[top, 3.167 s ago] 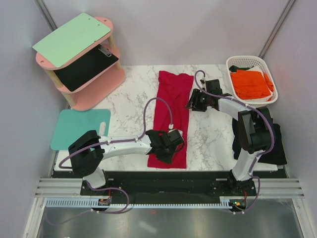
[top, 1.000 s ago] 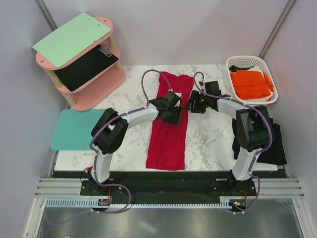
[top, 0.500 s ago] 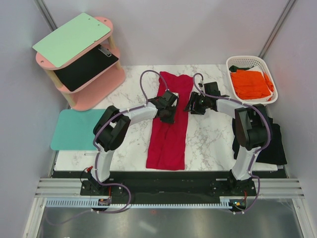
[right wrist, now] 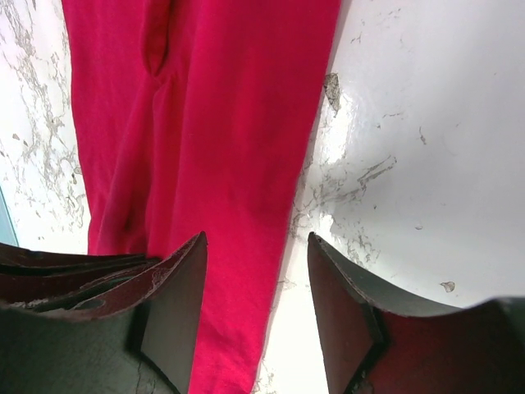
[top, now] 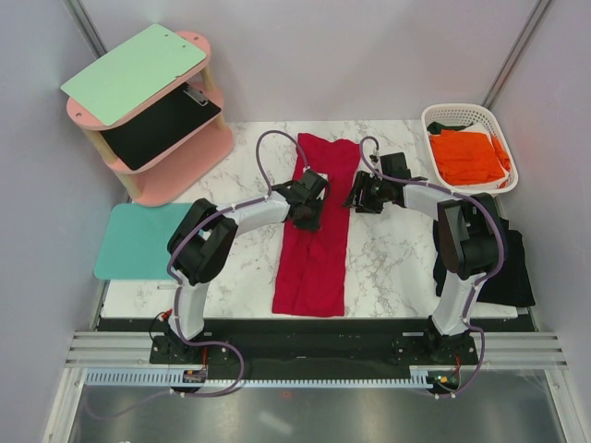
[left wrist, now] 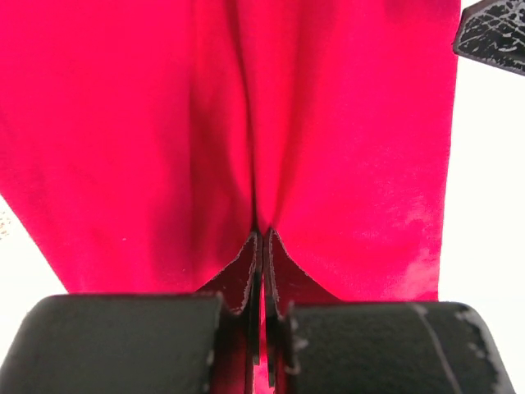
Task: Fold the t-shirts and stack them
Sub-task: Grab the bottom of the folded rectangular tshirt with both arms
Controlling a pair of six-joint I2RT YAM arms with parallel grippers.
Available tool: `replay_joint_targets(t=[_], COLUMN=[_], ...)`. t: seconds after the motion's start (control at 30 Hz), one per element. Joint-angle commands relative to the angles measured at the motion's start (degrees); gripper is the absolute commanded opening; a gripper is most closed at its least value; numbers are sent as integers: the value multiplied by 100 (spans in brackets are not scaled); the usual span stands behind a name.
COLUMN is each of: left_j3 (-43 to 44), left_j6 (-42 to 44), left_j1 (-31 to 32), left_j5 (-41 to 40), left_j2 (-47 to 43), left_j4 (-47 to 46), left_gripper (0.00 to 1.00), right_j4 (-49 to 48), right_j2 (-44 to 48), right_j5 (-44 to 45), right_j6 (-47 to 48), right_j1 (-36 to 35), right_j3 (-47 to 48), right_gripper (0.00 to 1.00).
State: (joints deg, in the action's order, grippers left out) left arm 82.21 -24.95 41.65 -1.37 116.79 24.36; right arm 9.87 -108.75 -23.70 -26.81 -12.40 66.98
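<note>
The crimson red t-shirt (top: 316, 231) lies as a long narrow strip down the middle of the marble table (top: 240, 249). At its upper middle, my left gripper (top: 308, 209) is shut on a pinched ridge of the red t-shirt (left wrist: 328, 123), its tips meeting at the left gripper (left wrist: 262, 236). My right gripper (top: 357, 196) hangs open at the strip's right edge. In the right wrist view the right gripper (right wrist: 256, 240) straddles the edge of the red t-shirt (right wrist: 213, 123), one finger over cloth, one over marble. The orange t-shirt (top: 467, 155) lies in the basket. The black t-shirt (top: 517, 269) lies at the table's right edge, partly behind the right arm.
A white basket (top: 441, 114) stands at the back right. A pink two-tier shelf (top: 175, 171) at the back left carries the mint-green board (top: 134, 74). The teal mat (top: 148, 238) lies at the left edge.
My left gripper moved from the shirt's near end to its upper middle, then shut on a fold of the red cloth. The right gripper stayed open in place.
</note>
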Motion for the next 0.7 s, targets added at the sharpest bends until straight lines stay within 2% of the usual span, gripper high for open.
replay_joint_targets(t=[0.0,0.1,0.2,0.23,0.33,0.5,0.6,0.63,0.67], left_j3=[-48,-56,-126,-153,-293,-680,-864,-882,-883], left_j6=[104,157,236,262,341,351,386,394,412], left_j1=[-43,-43,-43,-43,-51,-306,-692,-902,-1000], left_j5=[-128,40,110,110,84,-171,-39,22,109], left_j2=[-350,-394,-656,-762,-1271,-2072,-2327,-2319,-2267], left_j4=[131,139,148,148,131,122,8,-10,-1], left_gripper=[2,9,46,64,77,87,90,90,90], right_j4=[-143,-134,-134,-134,-134,-239,-450,-486,-451], right_j2=[-50,-24,29,38,47,64,-67,-128,-277], right_j5=[-64,-64,-29,-29,-38,243,287,279,287], right_j6=[0,17,53,53,53,106,71,70,114], right_j1=[10,10,1,1,1,10,1,-8,-25], right_j3=[43,61,78,96,157,333,666,789,1164], right_gripper=[60,60,60,60,60,59,45,7,0])
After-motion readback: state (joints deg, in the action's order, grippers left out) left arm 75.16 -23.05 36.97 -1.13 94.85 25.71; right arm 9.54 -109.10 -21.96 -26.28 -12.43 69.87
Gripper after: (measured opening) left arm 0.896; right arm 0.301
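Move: The left hand has its shut fingertips on the t-shirt's lengthwise ridge. From it, the shirt's near end is about 26 cm back and level sideways, and the far end about 22 cm ahead and 4 cm right. The right hand's parted fingers straddle the shirt's right edge, 2 cm below; from it the near end's middle lies some 30 cm back and 11 cm left, the far end's middle 17 cm ahead and 6 cm left. Open the left fingers wide to let go of the cloth ridge, then lift the left gripper away from the shirt, about 12 cm up, slow at first and then fast, drifting some 5 cm left towards the shirt's left edge with a slight tilt. Hold the right gripper still beside the edge; only at the end start it forward about 2 cm and slightly up, closing its fingers. ##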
